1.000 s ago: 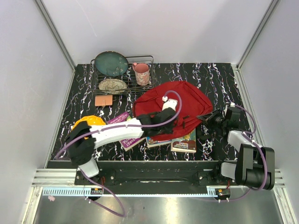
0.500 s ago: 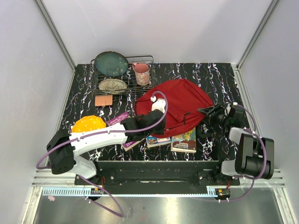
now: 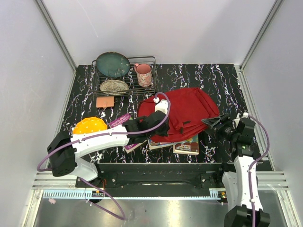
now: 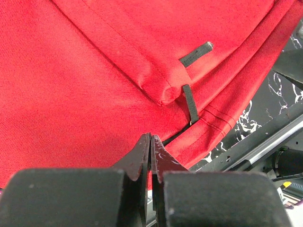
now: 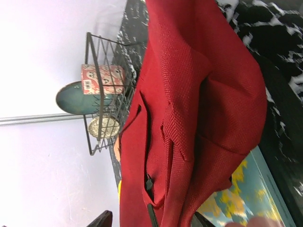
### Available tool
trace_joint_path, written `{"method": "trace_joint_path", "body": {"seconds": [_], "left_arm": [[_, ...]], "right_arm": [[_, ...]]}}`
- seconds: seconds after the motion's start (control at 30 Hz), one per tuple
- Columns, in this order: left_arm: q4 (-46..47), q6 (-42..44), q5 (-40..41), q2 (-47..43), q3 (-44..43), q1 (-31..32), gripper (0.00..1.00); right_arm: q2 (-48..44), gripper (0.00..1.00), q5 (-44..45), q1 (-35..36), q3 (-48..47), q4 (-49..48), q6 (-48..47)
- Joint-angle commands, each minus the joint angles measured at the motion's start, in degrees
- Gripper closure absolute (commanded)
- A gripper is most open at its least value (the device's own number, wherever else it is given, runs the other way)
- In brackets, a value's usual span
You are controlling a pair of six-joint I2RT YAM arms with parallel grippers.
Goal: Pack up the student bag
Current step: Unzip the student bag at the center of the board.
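The student bag [image 3: 184, 111], a dark-red backpack, lies in the middle of the table, and its front edge covers part of some books. My left gripper [image 3: 154, 120] is pressed onto the bag's left front, jaws shut [image 4: 150, 137]. A thin black strap [image 4: 191, 101] runs toward its tips; I cannot tell whether it is pinched. My right gripper [image 3: 214, 124] stands open just off the bag's right edge. Its fingertips [image 5: 105, 218] frame the red fabric and a black zip pull [image 5: 149, 182] without touching them.
Books [image 3: 187, 145] and a purple book [image 3: 127, 120] lie along the bag's front edge. A yellow plate [image 3: 90, 126] sits front left and an orange pad [image 3: 105, 101] behind it. A wire rack [image 3: 147, 60] at the back holds a teal plate [image 3: 112, 64], a patterned dish [image 3: 113, 86] and a pink mug [image 3: 143, 74].
My right gripper opened, let go of the bag's right edge and drew back toward the front. The bag slumped and spread to the right. My left gripper shifted left, still shut.
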State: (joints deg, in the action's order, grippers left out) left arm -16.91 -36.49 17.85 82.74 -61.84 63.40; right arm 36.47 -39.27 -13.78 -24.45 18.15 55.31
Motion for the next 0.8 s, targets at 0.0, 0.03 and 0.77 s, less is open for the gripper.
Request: {"method": "trace_joint_path", "body": {"seconds": [0.0,0.03,0.77], "left_arm": [[1.1,-0.4,-1.8,-2.3,1.0,0.1,1.0],[0.8,-0.3,-1.8,-2.9,0.8,0.1,1.0],[-4.3,2.1,-7.6,-6.1,2.0,-1.4,1.0]], "right_arm": [[-4.5,0.3,2.1,-0.1,-0.3,11.8,-0.5],[-4.7,0.3,2.5,-0.1,0.0,12.3,0.3],[-18.2,0.33,-3.4,0.0,-5.6,33.6,7.7]]}}
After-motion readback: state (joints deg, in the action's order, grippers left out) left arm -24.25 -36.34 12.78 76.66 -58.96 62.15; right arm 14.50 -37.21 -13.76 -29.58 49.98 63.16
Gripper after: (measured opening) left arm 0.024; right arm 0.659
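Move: Lying ahead for the left hand, which already pinches the zip pull, is the zip's left end, some 11 cm to its left, 3 cm farther out and 3 cm lower. The black loop is about 9 cm to this hand's right and 3 cm ahead, the brown book 12 cm right and level with it, under the bag. From the right hand, the zip's left end is roughly 34 cm left and 1 cm back; the bag's right corner is 3 cm ahead and 4 cm left. Drawing the held zip pull along the bag's near edge, away from the black loop and towards the zip's left end, the left hand goes about 3 cm left and 2.5 cm back, fingers staying shut. Meanwhile the right hand, already open, backs some 8 cm away from the bag's right corner, dipping and then rising; its fingertips tip down about 15 degrees and partly return. ##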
